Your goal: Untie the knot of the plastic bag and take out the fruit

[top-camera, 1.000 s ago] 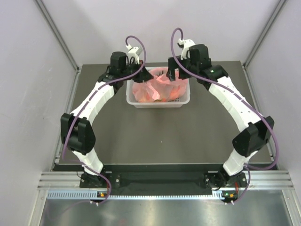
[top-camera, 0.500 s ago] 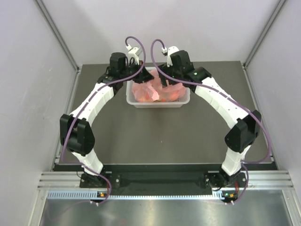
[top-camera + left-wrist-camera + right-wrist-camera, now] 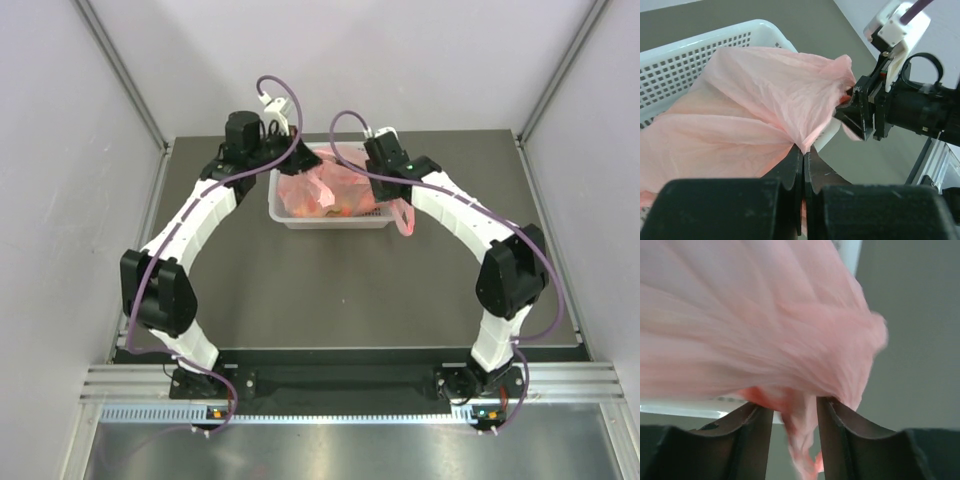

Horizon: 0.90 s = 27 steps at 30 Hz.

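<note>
The pink plastic bag lies in the white perforated basket at the back middle. My left gripper is shut on a fold of the bag at the basket's left, and the film fans out from its fingertips. My right gripper is at the basket's right front corner. Its jaws stand narrowly apart around a bunched, twisted part of the bag, with a thin pink tail hanging down. I cannot make out the knot. The fruit shows only as orange-yellow patches through the film.
The basket's rim runs behind the bag in the left wrist view, where the right gripper shows close by. Grey walls and metal posts close in the dark table on three sides.
My right gripper swung from the basket's back right to its right front corner, drawing a pink tail over the rim. My left gripper stayed at the basket's left, still pinching the bag.
</note>
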### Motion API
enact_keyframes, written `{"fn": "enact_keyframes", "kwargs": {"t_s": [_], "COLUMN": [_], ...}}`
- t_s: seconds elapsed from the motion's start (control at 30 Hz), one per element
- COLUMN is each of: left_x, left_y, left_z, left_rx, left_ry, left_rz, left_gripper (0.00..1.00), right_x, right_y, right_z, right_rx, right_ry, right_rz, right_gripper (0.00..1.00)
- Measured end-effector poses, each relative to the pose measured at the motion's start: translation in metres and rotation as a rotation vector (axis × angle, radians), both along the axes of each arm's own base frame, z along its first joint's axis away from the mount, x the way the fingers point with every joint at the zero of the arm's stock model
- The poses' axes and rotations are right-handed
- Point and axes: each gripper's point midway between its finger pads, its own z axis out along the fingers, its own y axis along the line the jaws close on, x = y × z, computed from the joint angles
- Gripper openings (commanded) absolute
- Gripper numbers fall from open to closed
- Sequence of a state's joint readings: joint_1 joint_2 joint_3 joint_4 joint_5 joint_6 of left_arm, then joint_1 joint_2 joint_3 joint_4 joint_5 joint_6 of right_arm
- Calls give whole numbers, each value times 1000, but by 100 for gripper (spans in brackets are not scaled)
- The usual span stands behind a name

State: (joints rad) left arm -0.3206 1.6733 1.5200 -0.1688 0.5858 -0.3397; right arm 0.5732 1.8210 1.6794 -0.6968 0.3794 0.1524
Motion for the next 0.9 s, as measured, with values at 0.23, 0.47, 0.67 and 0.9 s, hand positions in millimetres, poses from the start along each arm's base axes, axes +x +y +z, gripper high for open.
{"fn": "enact_keyframes", "kwargs": {"t_s": [0.23,0.47,0.67,0.9], "left_x": [9,19,32,39], "left_y": [21,34,54,58], "left_z": [0,-4,-7,19], "left_rx": [-1,33,53,62], "left_ry": [-12,-25,-23,-66], "left_rz": [52,117,206,194], "left_gripper": [0,15,57,88], "right_x": [-6,-4,-11,-27], "right_y": [-56,-56,-53,-53], "right_z": [-26,-4,4,-15], "right_rx": [-44,23,14,2], "right_ry": [56,27,12,60], "right_rz": [-120,-26,70,140], "right_gripper": [0,0,0,3]}}
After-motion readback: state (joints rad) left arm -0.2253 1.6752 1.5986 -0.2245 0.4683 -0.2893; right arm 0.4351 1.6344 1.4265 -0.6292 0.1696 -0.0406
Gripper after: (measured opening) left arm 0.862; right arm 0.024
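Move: The right hand's half-open fingers straddle loose film near the bag's right edge, which it will grip about 5 cm to its right, level front to back and some 2 cm lower. The basket's middle is about 8 cm left of this hand, 5 cm ahead and 13 cm below. The left hand still pinches the bag's left edge between its fingers; the right edge lies about 17 cm to its right, 2 cm back and 12 cm lower. Right hand shuts on the bag's right edge, about 5 cm rightward; left draws left and forward, then releases. ##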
